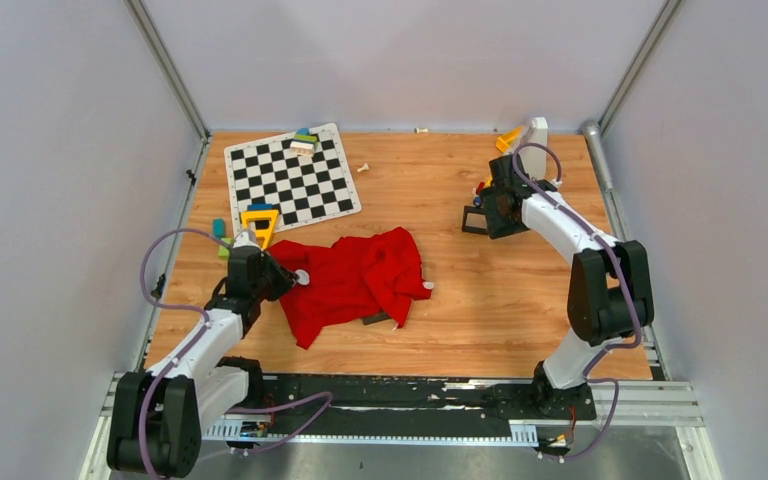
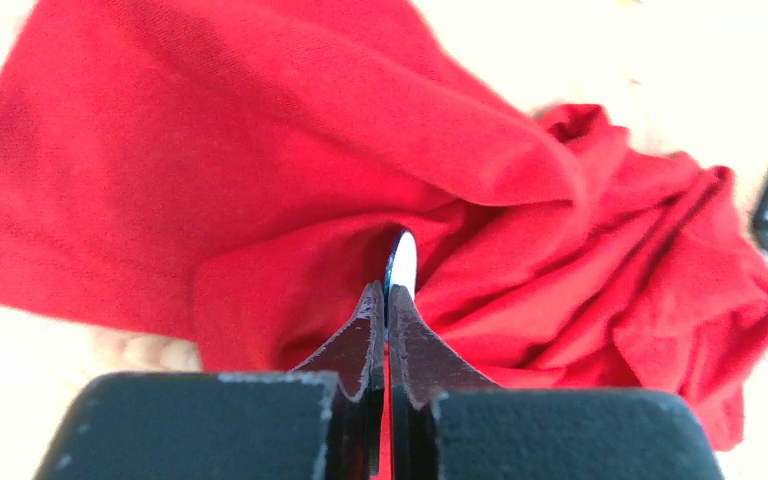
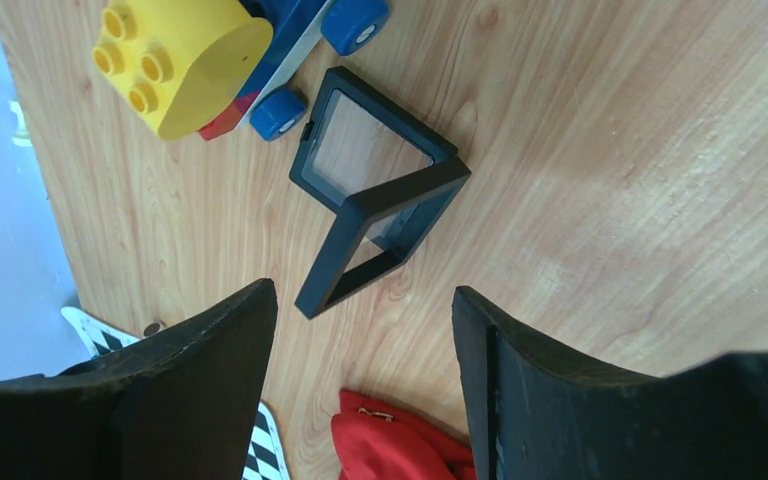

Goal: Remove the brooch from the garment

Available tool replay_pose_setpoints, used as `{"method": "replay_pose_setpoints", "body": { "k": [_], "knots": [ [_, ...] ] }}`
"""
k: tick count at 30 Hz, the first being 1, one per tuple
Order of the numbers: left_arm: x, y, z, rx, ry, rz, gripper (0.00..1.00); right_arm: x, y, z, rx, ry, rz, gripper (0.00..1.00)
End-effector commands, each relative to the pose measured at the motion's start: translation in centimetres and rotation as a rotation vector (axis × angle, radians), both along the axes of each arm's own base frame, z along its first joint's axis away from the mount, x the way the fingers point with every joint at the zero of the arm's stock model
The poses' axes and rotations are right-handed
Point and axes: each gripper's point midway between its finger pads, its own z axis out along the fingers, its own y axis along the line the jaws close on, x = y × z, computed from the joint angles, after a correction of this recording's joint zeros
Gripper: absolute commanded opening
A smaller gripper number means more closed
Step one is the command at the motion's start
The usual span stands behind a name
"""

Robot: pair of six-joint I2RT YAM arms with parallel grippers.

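Note:
The red garment [image 1: 355, 280] lies crumpled on the wooden table, left of centre. It fills the left wrist view [image 2: 260, 170]. A thin white round brooch [image 2: 402, 262] stands edge-on at a fold of the cloth, and shows as a white disc [image 1: 302, 278] at the garment's left edge. My left gripper [image 2: 387, 292] is shut on the brooch's near rim. My right gripper [image 3: 365, 300] hangs open over bare wood at the back right [image 1: 492, 208], holding nothing. A corner of the garment [image 3: 400, 445] shows far below between its fingers.
A black hinged frame box [image 3: 375, 190] lies open under the right gripper, beside a yellow and blue toy car [image 3: 185, 55]. A chessboard [image 1: 290, 185] with blocks lies back left, and a yellow triangle [image 1: 259, 222] sits near the left arm. A dark flat thing [image 1: 378, 319] pokes from under the garment.

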Motion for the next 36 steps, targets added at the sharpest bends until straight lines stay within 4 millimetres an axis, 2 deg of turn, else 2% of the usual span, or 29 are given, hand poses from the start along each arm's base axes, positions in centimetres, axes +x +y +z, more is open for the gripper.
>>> {"method": "replay_pose_setpoints", "body": {
  "k": [1, 4, 8, 10, 17, 32, 36],
  "knots": [
    [2.0, -1.8, 4.8, -0.03, -0.226, -0.129, 0.0, 1.8, 0.1, 0.3, 0.008, -0.017, -0.065, 0.65],
    [1.6, -2.8, 6.2, -0.055, -0.304, -0.199, 0.0, 2.5, 0.2, -0.1, 0.003, -0.013, -0.071, 0.63],
    [1.3, -3.4, 7.4, -0.069, -0.364, -0.239, 0.0, 3.0, 0.3, -0.7, 0.006, -0.001, -0.072, 0.4],
    [1.1, -3.6, 7.6, -0.07, -0.371, -0.25, 0.0, 3.0, 0.4, -0.9, 0.007, 0.005, -0.069, 0.36],
    [1.1, -3.8, 7.7, -0.067, -0.373, -0.274, 0.0, 2.9, 0.1, -0.9, -0.012, 0.003, -0.069, 0.34],
    [0.9, -4.2, 8.5, -0.07, -0.403, -0.303, 0.0, 4.1, 0.0, -1.6, -0.03, -0.003, -0.074, 0.4],
    [0.8, -4.3, 8.6, -0.068, -0.409, -0.311, 0.0, 4.3, 0.3, -1.8, -0.027, -0.001, -0.06, 0.32]
  ]
}}
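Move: From the open right gripper, the raised lid of the black box is about 3 cm ahead, level sideways and 5 cm below, with the box's middle a centimetre farther out and some 8 cm down. The toy train stands about 10 cm ahead and 5 cm to the right. For the left gripper, which already holds the brooch, that lid is roughly 15 cm ahead and 48 cm to the right; the red garment's middle is 15 cm right, level fore-and-aft, and 4 cm below. Ease the right gripper down and forward, about 3 cm each, pausing halfway while its fingers close partway to straddle the box's raised lid. Meanwhile keep the left fingers shut on the brooch and lift it about 7 cm off the garment, drifting 4 cm right towards the box, tipping the fingers up some 20 degrees and turning them slightly clockwise. ##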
